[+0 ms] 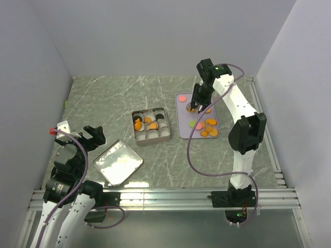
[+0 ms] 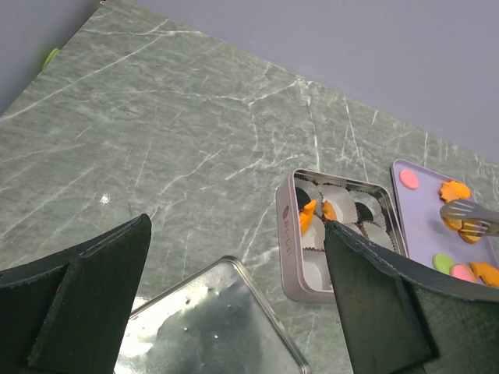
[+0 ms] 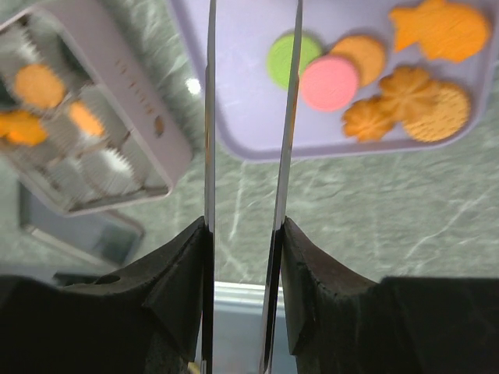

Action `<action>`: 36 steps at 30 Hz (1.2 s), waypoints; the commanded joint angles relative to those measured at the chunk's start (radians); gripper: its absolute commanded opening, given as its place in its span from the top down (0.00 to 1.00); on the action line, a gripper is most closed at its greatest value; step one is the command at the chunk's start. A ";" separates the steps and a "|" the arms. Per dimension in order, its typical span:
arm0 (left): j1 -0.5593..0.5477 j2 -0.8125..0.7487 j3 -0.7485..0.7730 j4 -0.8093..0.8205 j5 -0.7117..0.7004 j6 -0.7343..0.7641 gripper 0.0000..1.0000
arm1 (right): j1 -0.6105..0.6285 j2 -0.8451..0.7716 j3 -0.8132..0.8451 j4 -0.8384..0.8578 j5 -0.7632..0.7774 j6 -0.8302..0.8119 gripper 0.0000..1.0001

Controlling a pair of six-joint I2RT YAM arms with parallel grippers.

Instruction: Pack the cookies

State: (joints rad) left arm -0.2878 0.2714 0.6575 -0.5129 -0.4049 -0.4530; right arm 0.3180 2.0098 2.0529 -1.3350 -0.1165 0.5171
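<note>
Several cookies (image 1: 205, 126), mostly orange with two pink discs and a green one, lie on the lavender tray (image 1: 183, 132); the right wrist view shows them too (image 3: 405, 93). A few orange cookies (image 1: 138, 124) sit in paper cups inside the square silver tin (image 1: 151, 139). My right gripper (image 1: 200, 97) hangs over the tray's far end, shut on a pair of metal tongs (image 3: 210, 117). The tongs' tips (image 2: 468, 210) sit at an orange cookie (image 2: 456, 191) there; whether they pinch it is unclear. My left gripper (image 1: 94, 137) is open and empty at the near left.
The tin's shiny lid (image 1: 118, 162) lies flat near the left arm, just below the left fingers (image 2: 93, 288). Grey walls enclose the marbled table on three sides. A metal rail (image 1: 165, 196) runs along the near edge.
</note>
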 commanded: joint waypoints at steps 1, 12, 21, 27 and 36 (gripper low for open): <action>-0.001 0.008 -0.004 0.037 0.020 0.017 0.01 | 0.019 -0.108 -0.003 -0.013 -0.144 0.020 0.68; -0.001 0.002 -0.007 0.042 0.049 0.023 0.01 | 0.214 -0.181 -0.029 0.037 -0.291 0.112 0.68; -0.001 -0.009 -0.007 0.043 0.060 0.025 0.01 | 0.256 -0.140 -0.045 0.092 -0.296 0.135 0.68; -0.001 -0.017 -0.007 0.042 0.060 0.027 0.01 | 0.256 -0.102 -0.066 0.121 -0.265 0.130 0.69; -0.001 -0.021 -0.007 0.040 0.061 0.027 0.01 | 0.256 -0.068 -0.120 0.177 -0.219 0.143 0.69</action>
State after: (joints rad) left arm -0.2878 0.2600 0.6544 -0.5121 -0.3599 -0.4454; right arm 0.5755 1.9442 1.9369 -1.2095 -0.3592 0.6479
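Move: The right hand already holds an orange cookie above the tray. The box's middle-right slot, still empty, lies about 13 cm to its left, 8 cm back and 3 cm below. The black cookie in the slot just beyond is also 13 cm left but only 4 cm back; the orange cookie in the centre slot is some 16 cm left and 8 cm back. From the left hand, the empty slot is about 26 cm right, 8 cm ahead and 12 cm down. Left and back, rising about 6 cm on the way, the right hand carries the orange cookie off the tray and across the box's right wall, roughly 15 cm in all. Its left side rolls up some 15 degrees with a slight counter-clockwise turn; it then sinks about 5 cm towards the middle-right slot, fingers keeping their grip. ##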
